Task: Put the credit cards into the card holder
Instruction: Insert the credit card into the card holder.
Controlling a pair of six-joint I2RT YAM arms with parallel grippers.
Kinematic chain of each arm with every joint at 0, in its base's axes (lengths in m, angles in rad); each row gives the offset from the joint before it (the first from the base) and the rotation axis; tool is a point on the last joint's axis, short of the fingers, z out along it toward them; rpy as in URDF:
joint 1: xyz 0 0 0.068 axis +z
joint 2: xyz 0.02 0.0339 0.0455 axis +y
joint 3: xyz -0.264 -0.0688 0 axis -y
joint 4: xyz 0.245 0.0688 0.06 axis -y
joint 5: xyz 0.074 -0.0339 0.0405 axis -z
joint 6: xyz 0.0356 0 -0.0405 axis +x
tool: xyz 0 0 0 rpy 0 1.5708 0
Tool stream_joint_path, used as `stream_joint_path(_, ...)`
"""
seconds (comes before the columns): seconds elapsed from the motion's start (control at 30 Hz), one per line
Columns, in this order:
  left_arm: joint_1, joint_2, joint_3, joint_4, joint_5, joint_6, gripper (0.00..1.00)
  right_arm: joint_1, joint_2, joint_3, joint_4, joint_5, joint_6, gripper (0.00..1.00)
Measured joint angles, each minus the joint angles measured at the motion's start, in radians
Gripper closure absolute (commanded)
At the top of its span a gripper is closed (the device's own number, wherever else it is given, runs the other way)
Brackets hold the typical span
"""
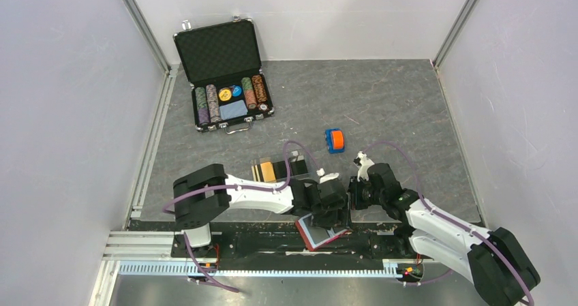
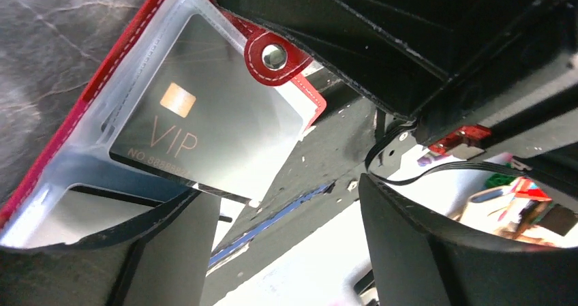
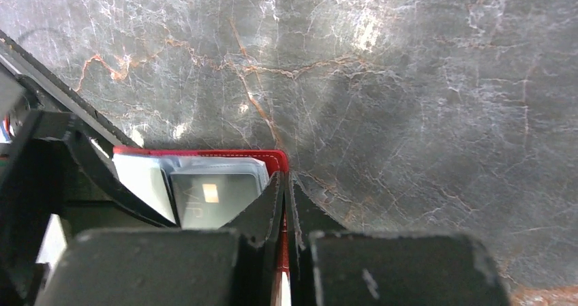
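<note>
A red wallet (image 1: pixel 319 236) lies open at the table's near edge, tilted up. My right gripper (image 3: pixel 287 178) is shut on its red edge (image 3: pixel 283 251). A credit card (image 2: pixel 204 125), dark and glossy with a gold chip and VIP lettering, sticks out of the wallet's clear sleeve (image 2: pixel 88 149). My left gripper (image 2: pixel 283 197) hangs open just past the card's corner, with nothing between its fingers. A tray of cards lies on the mat behind the left arm, and an orange card (image 1: pixel 268 172) sits in it.
A black chip briefcase (image 1: pixel 225 74) stands open at the back left, filled with poker chips and a pale blue card. A small blue and orange object (image 1: pixel 334 140) lies mid-table. The black rail (image 1: pixel 272 241) runs along the near edge under the wallet.
</note>
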Motion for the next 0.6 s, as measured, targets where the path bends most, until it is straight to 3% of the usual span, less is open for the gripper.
stream_joint_path(0.03,0.002,0.000,0.023,-0.046,0.000,0.026,0.16,0.000,-0.002,0.001,-0.003,0.000,0.000,0.90)
stream_joint_path(0.1,0.003,0.000,0.051,-0.110,-0.002,0.064,0.00,0.000,-0.002,0.007,-0.019,0.000,0.000,0.76)
stream_joint_path(0.33,0.007,-0.018,0.072,-0.267,-0.006,0.168,0.00,0.002,-0.044,0.034,-0.072,-0.004,-0.008,0.36)
stream_joint_path(0.47,0.007,-0.055,0.066,-0.320,-0.020,0.209,0.00,0.004,-0.084,0.037,-0.097,-0.003,-0.013,0.24)
stream_joint_path(0.6,0.010,-0.115,0.042,-0.335,-0.030,0.225,0.00,0.005,-0.093,0.039,-0.101,-0.022,-0.018,0.23)
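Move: Lying beneath the left hand's far-left side, the open card holder has its middle some 3 cm ahead, 5 cm to the left and 2 cm below. The VIP card in its right-hand pocket is about 4 cm ahead and 2 cm left of that hand; the clear card box stands 20 cm ahead and 17 cm left. From the right hand, shut at the holder's right edge, the holder's middle is 7 cm left and 5 cm back. Drawing leftward about 6 cm along the near side of the card holder, the left hand opens its already parted fingers fully, turns a little clockwise and rises slightly at the end. The right fingers, shut on the holder's right edge by the clasp, spread and come free, lifting some 2 cm with barely any sideways travel. ##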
